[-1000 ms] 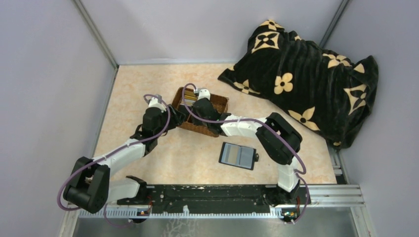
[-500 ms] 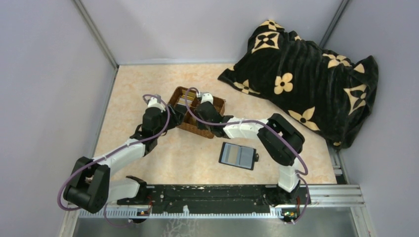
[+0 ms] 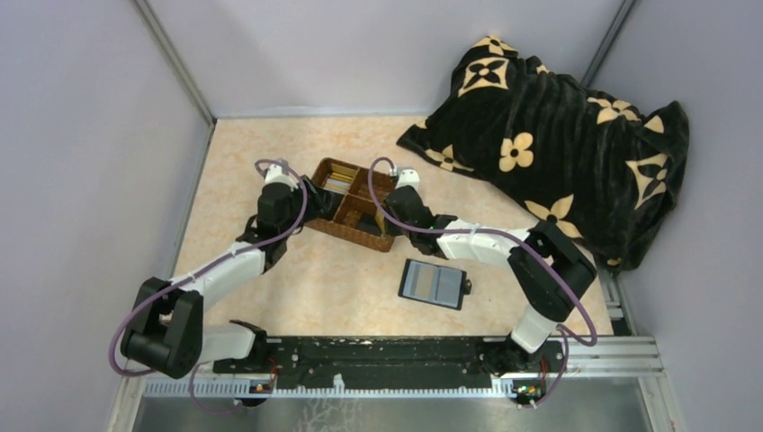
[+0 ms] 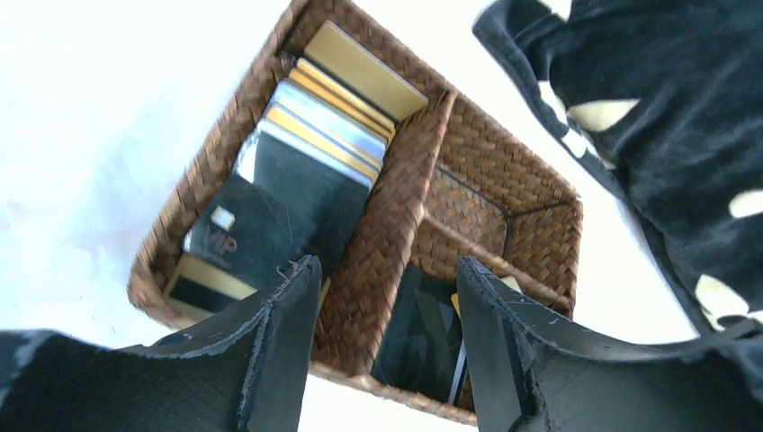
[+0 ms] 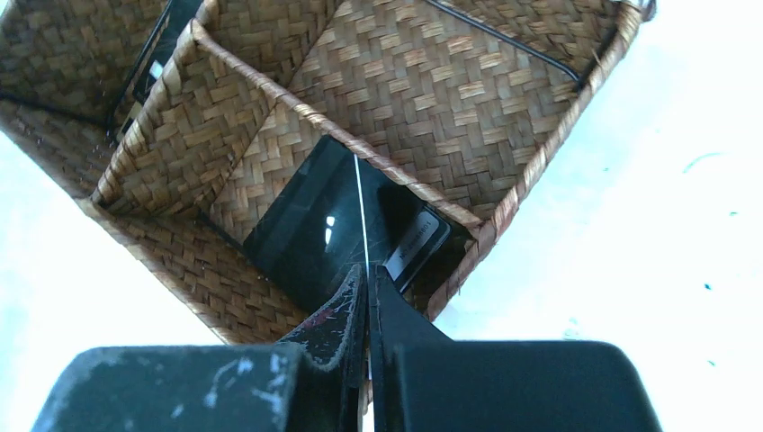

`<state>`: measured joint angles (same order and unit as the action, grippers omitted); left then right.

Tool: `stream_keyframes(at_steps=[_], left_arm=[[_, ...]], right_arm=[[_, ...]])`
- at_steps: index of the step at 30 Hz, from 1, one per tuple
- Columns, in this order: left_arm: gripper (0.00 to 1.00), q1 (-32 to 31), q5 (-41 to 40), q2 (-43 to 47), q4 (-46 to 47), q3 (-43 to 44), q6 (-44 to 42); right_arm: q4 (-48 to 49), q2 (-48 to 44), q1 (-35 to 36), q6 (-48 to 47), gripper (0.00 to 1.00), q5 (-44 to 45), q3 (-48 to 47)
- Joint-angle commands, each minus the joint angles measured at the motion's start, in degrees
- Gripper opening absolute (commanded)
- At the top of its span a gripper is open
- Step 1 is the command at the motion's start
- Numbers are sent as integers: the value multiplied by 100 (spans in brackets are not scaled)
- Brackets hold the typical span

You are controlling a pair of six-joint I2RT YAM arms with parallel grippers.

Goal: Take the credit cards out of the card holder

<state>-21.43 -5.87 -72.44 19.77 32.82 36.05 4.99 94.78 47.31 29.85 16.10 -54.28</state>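
Observation:
The black card holder [image 3: 434,284] lies open on the table, grey slotted inside up, with neither gripper on it. Several gold, grey and dark credit cards [image 4: 306,153] lie stacked in the left compartment of a brown wicker tray [image 3: 360,236]. Another dark card [image 5: 306,225] leans in a right-hand compartment. My right gripper [image 5: 367,270] hovers over that compartment [image 3: 389,193], shut on a thin card seen edge-on as a pale line. At the tray's left end [image 3: 309,193], my left gripper [image 4: 387,265] is open and holds nothing, its fingers straddling the near wall at the divider.
A black blanket with beige flowers [image 3: 549,135] is heaped at the back right, close to the tray's far corner. Grey walls enclose the table on three sides. A black rail [image 3: 387,355] carrying both arm bases runs along the near edge.
My right gripper has moved from the tray's left compartment across to its right side and its jaws have stayed shut. The left gripper has shifted slightly along the tray's left end and stayed open.

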Motion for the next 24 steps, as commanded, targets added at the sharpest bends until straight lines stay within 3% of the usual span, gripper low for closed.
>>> stream_keyframes(at_steps=[1,11,24], left_arm=[[64,220,-93,-168,214,449,-83],[64,493,57,-254,273,474,-12],[64,491,186,-556,604,194,109]], right_arm=[[46,-364,-209,23,0,173,184],[21,-451,-687,-67,0,208,358],[132,-236,-1198,-346,0,119,-90]])
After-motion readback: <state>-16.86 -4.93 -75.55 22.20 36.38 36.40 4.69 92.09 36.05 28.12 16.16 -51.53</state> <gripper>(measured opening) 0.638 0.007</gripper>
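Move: The right hand already holds a gold card on edge inside the box's front-right compartment; the box's right wall is about 2 cm to its right, level fore and aft, its middle some 2 cm lower. The black card on the compartment floor lies about 4 cm left, level fore and aft; the open card holder is roughly 10 cm right, 14 cm back and 6 cm down. From the left hand that right wall is some 19 cm right, 4 cm back and 7 cm down. Keeping its fingers shut on the gold card and its height unchanged, the right hand sweeps about 8 cm to the right and some 4 cm forward, first mostly rightward and then slanting outward, turning some 10 degrees clockwise and bearing on the box's right wall from inside so that the box is drawn along. The left hand, still open, goes on forward, up and left by about 4 cm in all over the box's left side, then stays there with its fingers parted. ##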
